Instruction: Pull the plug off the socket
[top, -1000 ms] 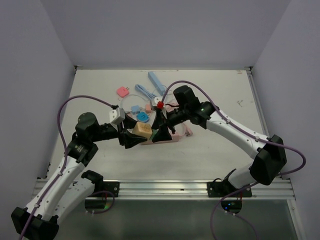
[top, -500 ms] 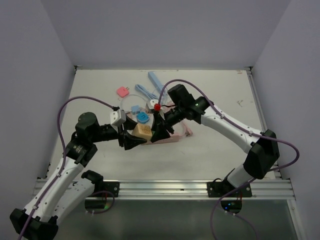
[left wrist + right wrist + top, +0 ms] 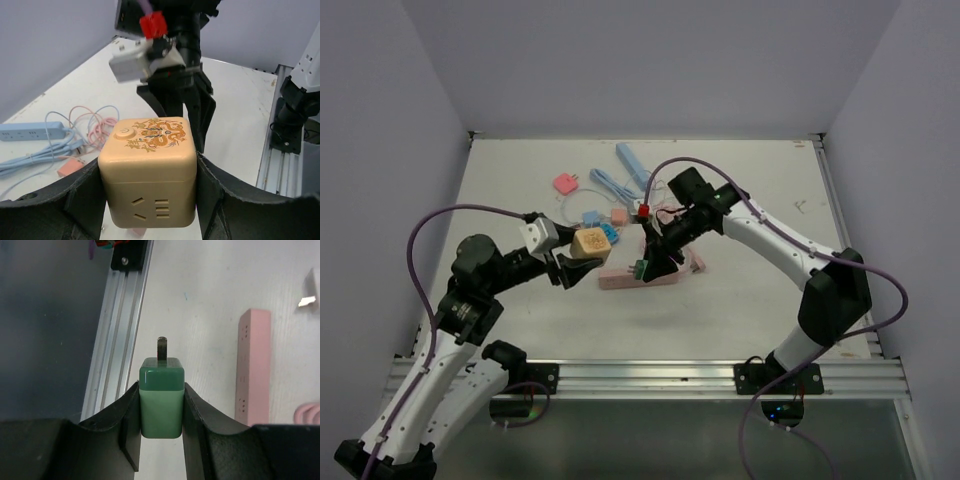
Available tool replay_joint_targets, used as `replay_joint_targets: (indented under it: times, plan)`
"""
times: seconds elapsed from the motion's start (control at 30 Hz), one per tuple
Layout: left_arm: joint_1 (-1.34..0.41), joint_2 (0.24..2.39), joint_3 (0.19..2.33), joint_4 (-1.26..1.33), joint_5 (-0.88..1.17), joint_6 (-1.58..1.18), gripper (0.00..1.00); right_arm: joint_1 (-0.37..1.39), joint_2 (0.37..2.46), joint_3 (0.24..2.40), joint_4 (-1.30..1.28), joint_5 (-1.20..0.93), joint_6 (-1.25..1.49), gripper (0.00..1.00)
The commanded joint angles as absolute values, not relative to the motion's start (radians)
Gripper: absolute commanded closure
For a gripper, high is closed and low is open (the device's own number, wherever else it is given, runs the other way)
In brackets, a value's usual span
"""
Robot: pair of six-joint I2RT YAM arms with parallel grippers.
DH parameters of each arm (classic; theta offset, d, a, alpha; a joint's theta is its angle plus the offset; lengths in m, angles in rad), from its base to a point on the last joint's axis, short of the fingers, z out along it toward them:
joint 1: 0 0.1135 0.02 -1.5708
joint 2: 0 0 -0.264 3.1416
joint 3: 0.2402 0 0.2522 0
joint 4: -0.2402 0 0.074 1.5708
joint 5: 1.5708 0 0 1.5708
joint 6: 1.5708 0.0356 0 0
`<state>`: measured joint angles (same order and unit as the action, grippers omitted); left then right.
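Note:
My left gripper [image 3: 578,262] is shut on a tan cube socket [image 3: 590,243] with a gold dragon print; it fills the left wrist view [image 3: 147,170], its slots empty and facing the camera. My right gripper [image 3: 648,268] is shut on a green plug [image 3: 640,269]; in the right wrist view the plug [image 3: 161,397] sits between the fingers with its metal prongs [image 3: 161,347] bare. Plug and socket are apart, a short gap between them above the table.
A pink power strip [image 3: 650,274] lies under the grippers, also in the right wrist view [image 3: 252,365]. Behind it lie a blue strip [image 3: 634,165], a pink plug [image 3: 564,183], small blue and pink adapters and looped cables [image 3: 75,135]. The aluminium rail [image 3: 117,330] runs along the front edge.
The green plug has come out of the tan socket. My left gripper drew the socket back to the left, and my right gripper carried the plug to the right.

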<state>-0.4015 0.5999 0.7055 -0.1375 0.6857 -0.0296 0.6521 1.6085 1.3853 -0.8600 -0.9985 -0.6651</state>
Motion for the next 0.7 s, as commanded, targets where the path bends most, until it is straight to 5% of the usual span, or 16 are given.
replay_joint_targets:
  times: [0.0,0.2,0.67]
  plan:
    - [-0.399,0.615,0.778,-0.101,0.609,0.046,1.00,0.643,1.666,1.416,-1.018,-0.963,-0.712,1.00]
    - [-0.397,0.638,0.758,-0.101,0.557,0.009,1.00,0.606,1.686,1.378,-0.840,-0.948,-0.525,1.00]
    - [-0.397,0.646,0.643,-0.158,-0.033,-0.261,1.00,0.595,1.985,1.485,-0.246,-0.537,0.121,0.91]
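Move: The green plug, already off and held in the right hand, heads for clear table by the blue adapter, about 18 cm ahead, 9 cm left and 18 cm below that hand; the pink strip lies 5 cm ahead, nearly straight below, and the white adapter 13 cm ahead, 15 left. The tan socket's left hand has the white cube some 16 cm ahead, 14 left and 28 down, the brown block 17 ahead, 8 left. The green plug, still pinched in the right gripper, first sinks about 4 cm, then sweeps forward over the pink strip and on down towards the blue adapter, roughly 12 cm forward in all, the fingers swinging about 30 degrees clockwise and dipping. The tan socket keeps its grip in the left hand, which goes forward and left about 9 cm, then downward too, turning counter-clockwise towards the white cube. ##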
